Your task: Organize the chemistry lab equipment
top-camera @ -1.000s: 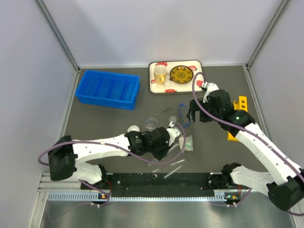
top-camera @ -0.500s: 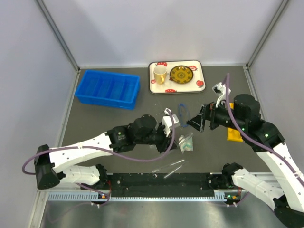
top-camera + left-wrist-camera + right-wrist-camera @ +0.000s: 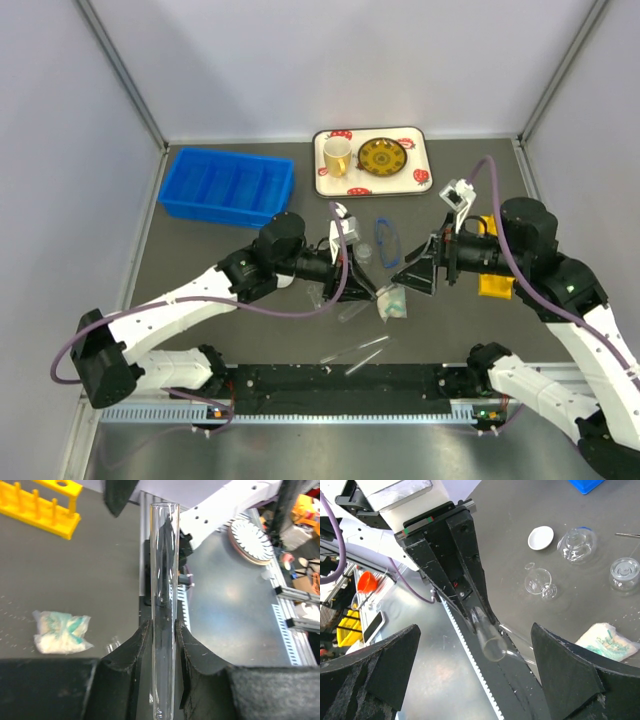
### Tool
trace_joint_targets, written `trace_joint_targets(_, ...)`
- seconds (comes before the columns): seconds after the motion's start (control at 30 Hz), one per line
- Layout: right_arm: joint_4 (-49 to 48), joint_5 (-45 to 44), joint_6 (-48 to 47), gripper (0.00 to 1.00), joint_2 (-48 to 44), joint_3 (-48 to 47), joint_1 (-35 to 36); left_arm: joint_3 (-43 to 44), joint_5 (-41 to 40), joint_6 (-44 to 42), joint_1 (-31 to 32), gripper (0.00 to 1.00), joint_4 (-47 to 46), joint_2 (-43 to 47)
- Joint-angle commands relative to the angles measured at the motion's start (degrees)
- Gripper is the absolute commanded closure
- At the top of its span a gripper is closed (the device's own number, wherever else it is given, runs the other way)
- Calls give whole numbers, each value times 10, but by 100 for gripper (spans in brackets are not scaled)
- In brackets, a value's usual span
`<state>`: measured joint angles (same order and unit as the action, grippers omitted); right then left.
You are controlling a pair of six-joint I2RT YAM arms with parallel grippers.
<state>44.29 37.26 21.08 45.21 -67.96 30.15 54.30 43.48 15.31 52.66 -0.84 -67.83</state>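
Note:
A thin clear tube [image 3: 164,605] lies nearly level between the fingers of my left gripper [image 3: 164,630], which is shut on it. From above, the left gripper [image 3: 365,285] is at mid-table and points right. My right gripper [image 3: 405,277] faces it from the right, wide open. In the right wrist view the tube's open end [image 3: 490,640] sits between the spread fingers of the right gripper [image 3: 475,627], touching neither. On the table beyond lie a small white dome [image 3: 541,537], clear beakers [image 3: 540,582], the white-and-teal packet [image 3: 392,300] and blue-rimmed goggles [image 3: 386,240].
A blue bin [image 3: 228,187] stands at the back left. A tray [image 3: 418,140] at the back centre carries a yellow mug [image 3: 337,155] and a yellow plate [image 3: 381,157]. A yellow rack [image 3: 42,505] sits to the right. Loose tubes [image 3: 355,350] lie near the front edge.
My left arm has lifted the tube off the table and turned it to the right. The right gripper has risen and turned to face it, its jaws still wide.

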Motion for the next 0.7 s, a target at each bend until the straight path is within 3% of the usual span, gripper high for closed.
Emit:
trace_joint_targets(0.0,-3,23,-10,6,7,-9,6,1,106,27,-5,100,-85,-5)
trace_joint_targets(0.13,-4,27,-8,12,9,-16,6,-16,123,46,-8,100,-118,-3)
trace_joint_targets(0.4,-6,51,4,36,3,-20,6,-27,137,77,-20,100,-165,-8)
trace_joint_targets(0.67,-9,68,11,35,-8,-9,6,-11,147,89,-32,100,-187,-35)
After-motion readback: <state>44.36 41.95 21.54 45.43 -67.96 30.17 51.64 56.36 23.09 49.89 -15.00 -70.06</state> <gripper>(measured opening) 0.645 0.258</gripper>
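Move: From the open right hand, the middle of the test tube already held in the left fingers is about 7 cm left, 1 cm back and 4 cm lower, its free end reaching nearer. The bagged packet lies 3 cm ahead and some 31 cm below, and the yellow rack is roughly 23 cm right, 13 cm ahead and 27 cm below. From the left hand, the right gripper is some 7 cm right, 1 cm ahead and 4 cm higher. Right fingers close partway astride the tube's free end; left eases back and up about 2 cm, turning clockwise. ##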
